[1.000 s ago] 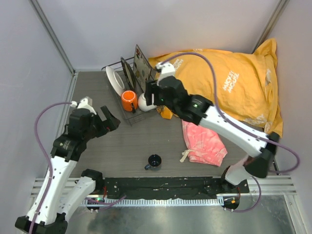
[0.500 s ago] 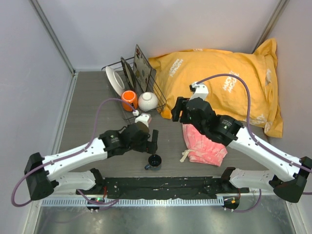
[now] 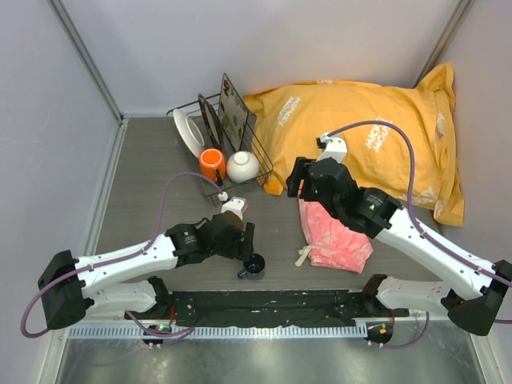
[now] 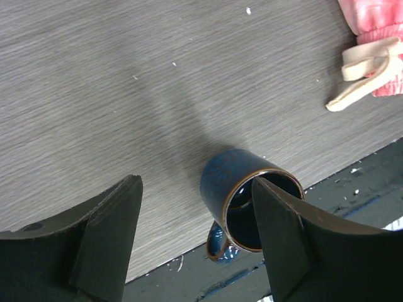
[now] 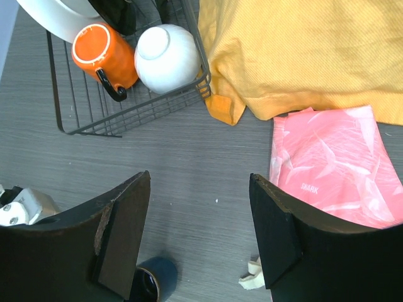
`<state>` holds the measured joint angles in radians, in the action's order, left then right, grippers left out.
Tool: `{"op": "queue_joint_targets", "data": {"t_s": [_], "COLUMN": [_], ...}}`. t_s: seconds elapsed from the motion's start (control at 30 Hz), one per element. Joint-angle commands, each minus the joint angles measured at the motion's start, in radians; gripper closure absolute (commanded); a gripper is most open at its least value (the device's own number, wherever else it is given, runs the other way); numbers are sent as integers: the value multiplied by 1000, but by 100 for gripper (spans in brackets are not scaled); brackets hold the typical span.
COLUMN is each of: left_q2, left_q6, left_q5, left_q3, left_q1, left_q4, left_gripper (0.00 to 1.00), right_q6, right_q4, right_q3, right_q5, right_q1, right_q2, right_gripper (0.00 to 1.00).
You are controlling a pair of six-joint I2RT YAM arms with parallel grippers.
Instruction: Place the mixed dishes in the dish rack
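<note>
The small dark-blue cup point(image 4: 220, 179) stands upright near the table's front edge point(image 3: 254, 265), its handle toward the edge. My left gripper point(image 4: 195, 182) is open and low over it. Its right finger point(image 4: 283, 233) covers part of the cup's mouth, while the left finger stands well clear of the cup's wall. The dish rack point(image 3: 210, 186) at the back left holds a white plate point(image 3: 188, 132), dark plates, a square tray point(image 3: 234, 104), the orange mug point(image 5: 104, 53) and the white bowl point(image 5: 167, 56). Right of the rack my right gripper point(image 5: 200, 179) hangs open and empty above bare table.
A big yellow bag point(image 3: 376, 136) fills the back right, touching the rack's right side. A pink cloth point(image 3: 336, 232) lies in front of it, below my right arm. The dark rail point(image 3: 264, 304) runs along the near edge just in front of the cup.
My left arm swung in from the left and came down over the cup, its jaws narrowing. My right gripper drew back from the rack, leaving the white bowl there.
</note>
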<state>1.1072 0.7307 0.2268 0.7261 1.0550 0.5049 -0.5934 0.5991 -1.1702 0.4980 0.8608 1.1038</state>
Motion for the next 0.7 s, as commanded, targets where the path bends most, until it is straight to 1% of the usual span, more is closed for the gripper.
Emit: {"op": "queue_joint_targets", "data": {"t_s": [0.0, 0.23, 0.33, 0.37, 0.43, 0.47, 0.53, 0.6, 0.67], "left_q2": [-17, -15, -18, -18, -7, -1, 19, 37, 72], "left_q6": [15, 18, 24, 26, 24, 26, 24, 19, 12], "left_q5": [-40, -61, -64, -64, -64, -66, -73, -79, -89], "left_q3": [-20, -36, -47, -50, -53, -54, -51, -44, -28], "left_q1": [13, 42, 49, 51, 53, 53, 53, 53, 53], "left_q4": [-88, -97, -98, -98, -101, -111, -118, -132, -140], "left_gripper": [27, 32, 40, 45, 50, 54, 59, 61, 65], "right_q6": [-2, 4, 4, 4, 3, 3, 3, 3, 3], "right_q4": [-25, -28, -33, -36, -42, -42, -48, -48, -48], "right_q3": [15, 29, 33, 37, 43, 46, 50, 53, 58], "right_q5": [-3, -29, -41, -45, -56, -58, -65, -72, -75], "right_q1": [-19, -45, -52, -55, -60, -62, -63, -68, -69], "right_q2": [-28, -33, -33, -32, -28, -27, -25, -27, -24], "right_gripper": [30, 30, 30, 30, 30, 30, 30, 30, 30]}}
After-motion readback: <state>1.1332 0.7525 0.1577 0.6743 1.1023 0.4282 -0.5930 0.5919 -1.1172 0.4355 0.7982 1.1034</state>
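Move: The blue mug stands just beside the left gripper, about 3 cm back and 4 cm to its right, its middle some 6 cm below. The pink bag's white strap lies roughly 19 cm to this gripper's right, level with it, about 9 cm down. The white bowl in the rack is about 26 cm ahead and 1 cm left. From the right gripper, the mug is about 14 cm back, 17 cm left and 23 cm below. Ease the left gripper about 3 cm back and to the right over the blue mug while sinking nearly 2 cm, fingers slanting down, one over the mug's mouth and the other outside its near-left wall. Narrow them from three-quarters open to well under half, bringing the rim between the tips. Let the empty right gripper sink about 2 cm, well clear. ##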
